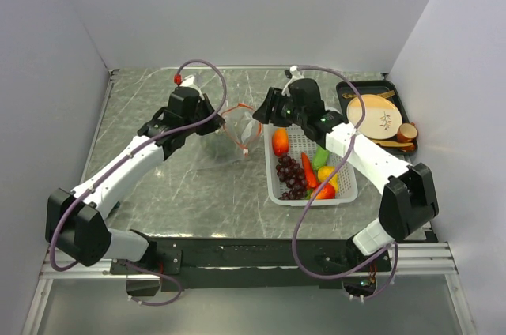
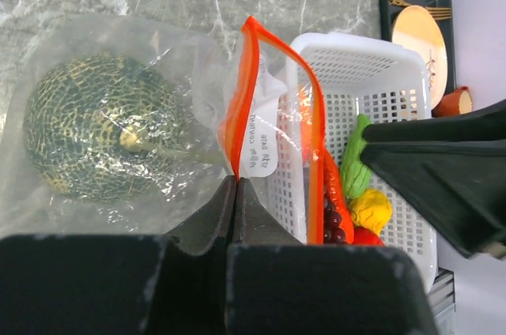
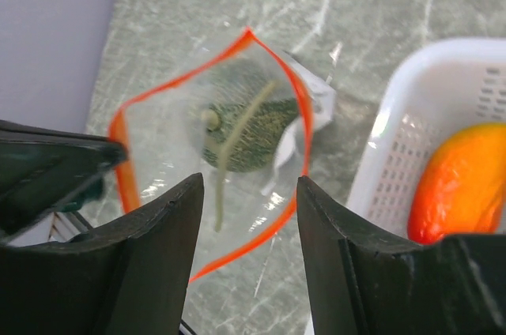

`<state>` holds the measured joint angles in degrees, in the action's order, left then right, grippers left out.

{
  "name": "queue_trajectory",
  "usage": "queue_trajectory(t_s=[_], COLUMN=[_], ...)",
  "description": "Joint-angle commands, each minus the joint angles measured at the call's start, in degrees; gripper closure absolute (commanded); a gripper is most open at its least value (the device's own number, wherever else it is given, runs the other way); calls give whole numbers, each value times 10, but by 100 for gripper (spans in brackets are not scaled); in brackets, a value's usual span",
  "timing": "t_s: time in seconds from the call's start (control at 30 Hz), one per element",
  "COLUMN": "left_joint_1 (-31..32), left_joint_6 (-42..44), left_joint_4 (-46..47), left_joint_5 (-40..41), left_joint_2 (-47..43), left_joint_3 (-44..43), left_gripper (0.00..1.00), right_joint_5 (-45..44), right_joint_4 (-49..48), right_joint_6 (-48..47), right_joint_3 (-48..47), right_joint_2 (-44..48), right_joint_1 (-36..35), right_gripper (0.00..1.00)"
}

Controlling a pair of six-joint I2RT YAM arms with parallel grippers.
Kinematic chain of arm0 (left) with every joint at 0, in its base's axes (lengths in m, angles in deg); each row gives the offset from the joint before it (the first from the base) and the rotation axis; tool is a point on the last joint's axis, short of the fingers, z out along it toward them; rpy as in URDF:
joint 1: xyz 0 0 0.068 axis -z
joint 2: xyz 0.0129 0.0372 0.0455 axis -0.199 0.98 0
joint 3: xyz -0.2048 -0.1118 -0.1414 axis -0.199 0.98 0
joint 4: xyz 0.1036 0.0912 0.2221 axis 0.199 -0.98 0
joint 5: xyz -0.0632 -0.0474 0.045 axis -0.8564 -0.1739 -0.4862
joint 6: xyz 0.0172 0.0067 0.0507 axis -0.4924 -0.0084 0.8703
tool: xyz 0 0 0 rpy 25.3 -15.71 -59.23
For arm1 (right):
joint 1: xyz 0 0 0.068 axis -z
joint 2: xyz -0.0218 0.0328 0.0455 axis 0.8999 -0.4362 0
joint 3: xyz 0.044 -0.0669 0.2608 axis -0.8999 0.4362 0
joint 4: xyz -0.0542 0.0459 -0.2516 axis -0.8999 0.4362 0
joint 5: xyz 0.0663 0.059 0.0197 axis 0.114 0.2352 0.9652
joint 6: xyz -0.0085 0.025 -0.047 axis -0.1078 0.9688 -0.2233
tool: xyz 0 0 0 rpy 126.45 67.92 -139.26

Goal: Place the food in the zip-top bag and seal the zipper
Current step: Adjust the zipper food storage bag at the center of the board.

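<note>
The clear zip-top bag [image 1: 229,133] lies on the marble table, its mouth held wide. Inside it sits a dark green netted round fruit [image 2: 99,126]. My left gripper [image 2: 236,181] is shut on the orange-red zipper [image 2: 247,90] at one edge of the mouth. My right gripper [image 3: 249,185] hovers open just above the bag's mouth [image 3: 213,137], nothing between its fingers. The other food lies in the white basket [image 1: 273,193]: an orange-red tomato [image 1: 280,142], purple grapes [image 1: 290,175], a carrot [image 1: 307,169], and green [image 2: 356,165] and yellow [image 2: 370,210] pieces.
A black tray [image 1: 345,90] at the back right holds a tan round plate [image 1: 371,116] and a small brown cup [image 1: 407,131]. The basket stands right beside the bag's mouth. Grey walls close in the table at left, back and right.
</note>
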<state>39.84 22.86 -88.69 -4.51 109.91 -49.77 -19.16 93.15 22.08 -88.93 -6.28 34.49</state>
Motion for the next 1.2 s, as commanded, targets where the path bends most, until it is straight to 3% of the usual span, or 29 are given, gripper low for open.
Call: queue_trajectory(t_s=[0.0, 0.4, 0.57, 0.63, 0.8, 1.07, 1.17], left_joint_1=[0, -1, -1, 0, -1, -1, -1], left_joint_6=[-1, -1, 0, 0, 2, 6, 4], left_joint_4=[16, 18, 20, 20, 23, 26, 32], left_joint_5=[-8, -18, -20, -23, -28, -24, -29], left_joint_2=[-13, 12, 20, 25, 33, 34, 35], left_joint_3=[-36, -52, -49, -48, -57, -56, -54], left_gripper=[99, 99, 99, 99, 99, 99, 99], right_joint_5=[-12, 113, 140, 142, 162, 196, 204], right_joint_4=[31, 17, -40, -53, -23, -46, -55], right_joint_6=[14, 62, 116, 134, 140, 179, 184], right_joint_3=[-15, -30, 31, 47, 43, 97, 103], right_joint_2=[-12, -67, -31, -15, -21, 30, 35], right_joint_1=[-1, 2, -1, -4, -4, -8, -11], right_gripper=[41, 41, 40, 44, 47, 43, 50])
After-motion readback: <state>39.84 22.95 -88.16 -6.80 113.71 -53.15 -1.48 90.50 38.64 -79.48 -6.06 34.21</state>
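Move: The near corner of the bag's orange zipper rim, where the slider hangs, is about 8 cm back from the open right hand, 4 cm to its left and 5 cm lower. From that hand the melon inside the bag lies roughly 6 cm back, 15 cm left and 13 cm down, and the orange pepper in the basket 6 cm back, 6 cm right and 16 cm down. The left hand is already pinching the rim's left end; from it that same near corner is some 8 cm back and 7 cm right, 5 cm lower. The right hand, already free of the rim and open, first drops some 5 cm while easing left, then draws about 5 cm back towards the zipper's near corner, its fingers tipping some 20 degrees steeper downward and staying about half open around the near stretch of rim, with no grip on it to be seen. Meanwhile the left hand keeps its pinch on the other end of the rim, lifting a couple of centimetres and sinking again as it drifts slightly right and forward, so the mouth stays held up. ##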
